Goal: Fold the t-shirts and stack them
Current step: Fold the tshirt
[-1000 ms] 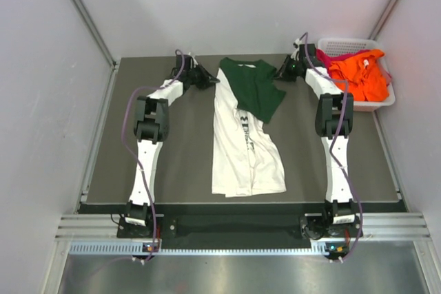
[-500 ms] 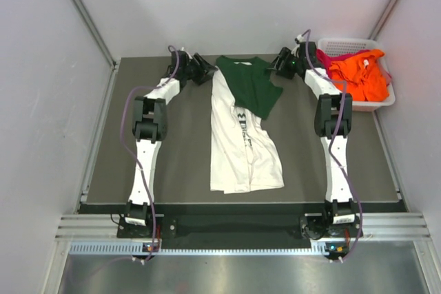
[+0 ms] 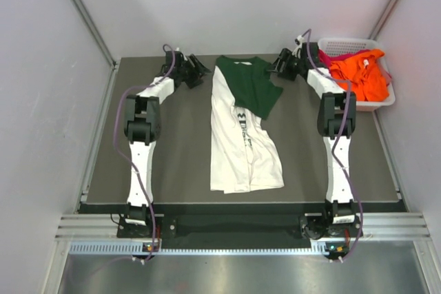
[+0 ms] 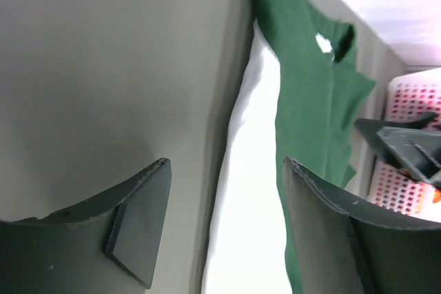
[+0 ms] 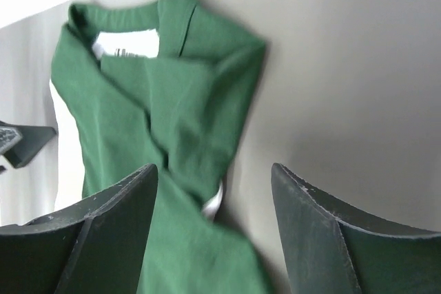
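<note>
A white t-shirt with dark green sleeves and back (image 3: 244, 129) lies lengthwise in the middle of the table, its green part (image 3: 251, 86) folded over the far end. My left gripper (image 3: 195, 70) hovers open just left of the collar end, nothing between its fingers (image 4: 141, 218). My right gripper (image 3: 279, 67) hovers open just right of the green fold (image 5: 172, 122), also holding nothing. The white body (image 4: 255, 191) and green cloth (image 4: 306, 94) show in the left wrist view. An orange t-shirt (image 3: 358, 74) and a magenta one (image 3: 324, 56) lie in the basket.
A white lattice basket (image 3: 375, 105) stands at the far right corner of the dark table mat (image 3: 179, 156), close behind the right arm. White walls enclose the table on the left, back and right.
Both grippers opened and let go of the shirt's far end, then drew slightly outward. The green fold settled flat on the shirt.
</note>
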Controlling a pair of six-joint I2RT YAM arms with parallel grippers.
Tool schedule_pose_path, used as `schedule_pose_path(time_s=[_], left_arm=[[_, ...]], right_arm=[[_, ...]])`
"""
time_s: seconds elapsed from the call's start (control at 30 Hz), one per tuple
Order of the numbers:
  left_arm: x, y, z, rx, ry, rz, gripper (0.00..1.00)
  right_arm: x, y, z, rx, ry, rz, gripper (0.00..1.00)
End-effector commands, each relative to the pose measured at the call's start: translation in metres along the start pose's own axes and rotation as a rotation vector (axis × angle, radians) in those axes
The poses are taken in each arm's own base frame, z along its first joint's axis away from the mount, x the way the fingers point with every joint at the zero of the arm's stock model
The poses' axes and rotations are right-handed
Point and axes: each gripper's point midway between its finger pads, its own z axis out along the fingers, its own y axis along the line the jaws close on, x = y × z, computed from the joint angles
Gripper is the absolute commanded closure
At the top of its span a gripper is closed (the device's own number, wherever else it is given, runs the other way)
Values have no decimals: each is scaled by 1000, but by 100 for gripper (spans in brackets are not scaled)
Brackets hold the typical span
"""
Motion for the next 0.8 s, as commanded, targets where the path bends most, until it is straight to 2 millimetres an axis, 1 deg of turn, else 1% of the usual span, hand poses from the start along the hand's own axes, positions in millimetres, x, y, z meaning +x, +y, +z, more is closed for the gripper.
schedule_pose_path(time_s=[0.0, 0.03, 0.07, 0.1, 0.13, 0.17, 0.2, 0.23, 0.27, 0.3, 0.33, 0.37, 0.4, 0.43, 0.47, 0.5, 0.53, 0.57, 0.6, 0.63, 0.67, 0.7, 0.73, 0.77], left_arm=[[-38, -45, -53, 7, -97, 109, 30], [-27, -35, -58, -22, -78, 102, 29], [-34, -51, -77, -16, -107, 123, 29], [-32, -53, -86, -21, -110, 126, 29], [-17, -39, -92, -55, -86, 113, 29], [-21, -57, -114, -40, -114, 126, 29], [-15, -56, -123, -48, -109, 117, 29], [7, -38, -130, -87, -72, 91, 30], [9, -52, -151, -72, -89, 92, 30], [16, -49, -161, -86, -89, 83, 30], [41, -29, -168, -127, -46, 60, 30], [44, -39, -187, -116, -63, 66, 31], [55, -34, -195, -129, -49, 54, 31], [84, -16, -201, -157, 2, 37, 31], [90, -25, -216, -140, -6, 57, 32], [102, -21, -222, -152, 11, 60, 32], [131, -8, -228, -186, 68, 58, 32], [140, -15, -240, -175, 69, 89, 32], [163, -2, -246, -212, 108, 93, 32], [185, -1, -252, -233, 148, 122, 32], [196, -5, -262, -227, 156, 140, 32], [209, -5, -267, -229, 176, 150, 32], [237, 2, -272, -238, 235, 164, 32], [247, -2, -280, -232, 238, 152, 32]], right_arm=[[-58, 67, -64, -56, -118, -137, 32], [-59, 74, -72, -55, -121, -146, 33], [-55, 83, -87, -45, -116, -159, 33], [-53, 85, -96, -21, -117, -165, 33], [-33, 79, -99, 3, -76, -162, 33], [-25, 81, -107, 11, -65, -163, 33], [-30, 98, -131, 17, -98, -186, 34], [0, 89, -133, 51, -42, -175, 34], [0, 105, -158, 57, -64, -190, 34], [10, 103, -167, 81, -59, -190, 35], [48, 90, -169, 111, 10, -161, 36], [63, 89, -178, 123, 25, -151, 36], [66, 102, -199, 111, -7, -161, 38], [109, 90, -202, 134, 66, -136, 38], [126, 88, -209, 153, 85, -130, 38], [134, 95, -225, 158, 70, -136, 36], [173, 81, -231, 198, 145, -121, 36], [189, 78, -237, 206, 168, -120, 36], [201, 85, -249, 206, 167, -130, 36], [234, 71, -258, 238, 233, -104, 37], [242, 77, -270, 218, 225, -119, 37], [252, 72, -276, 247, 224, -121, 37], [282, 64, -284, 276, 274, -103, 37], [285, 68, -293, 261, 247, -110, 38]])
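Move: The t-shirt's near hem is the goal: its left corner lies about 50 cm back and 4 cm to the right of the left hand, its right corner some 51 cm straight back from the right hand, both roughly 3 cm lower. The black print is around 21 cm back and 13 cm right of the left hand, and the left shoulder 9 cm ahead and 5 cm right of it. From the right hand, the green sleeve is about 8 cm back and 1 cm left. Along the t-shirt's two long sides, both open hands sweep back from the collar end towards the near hem, the left about 34 cm, the right nearly 40. Each arcs up some 10 cm and comes down again by the end, tilting its fingertips somewhat further down; the fingers stay open, gripping nothing. ##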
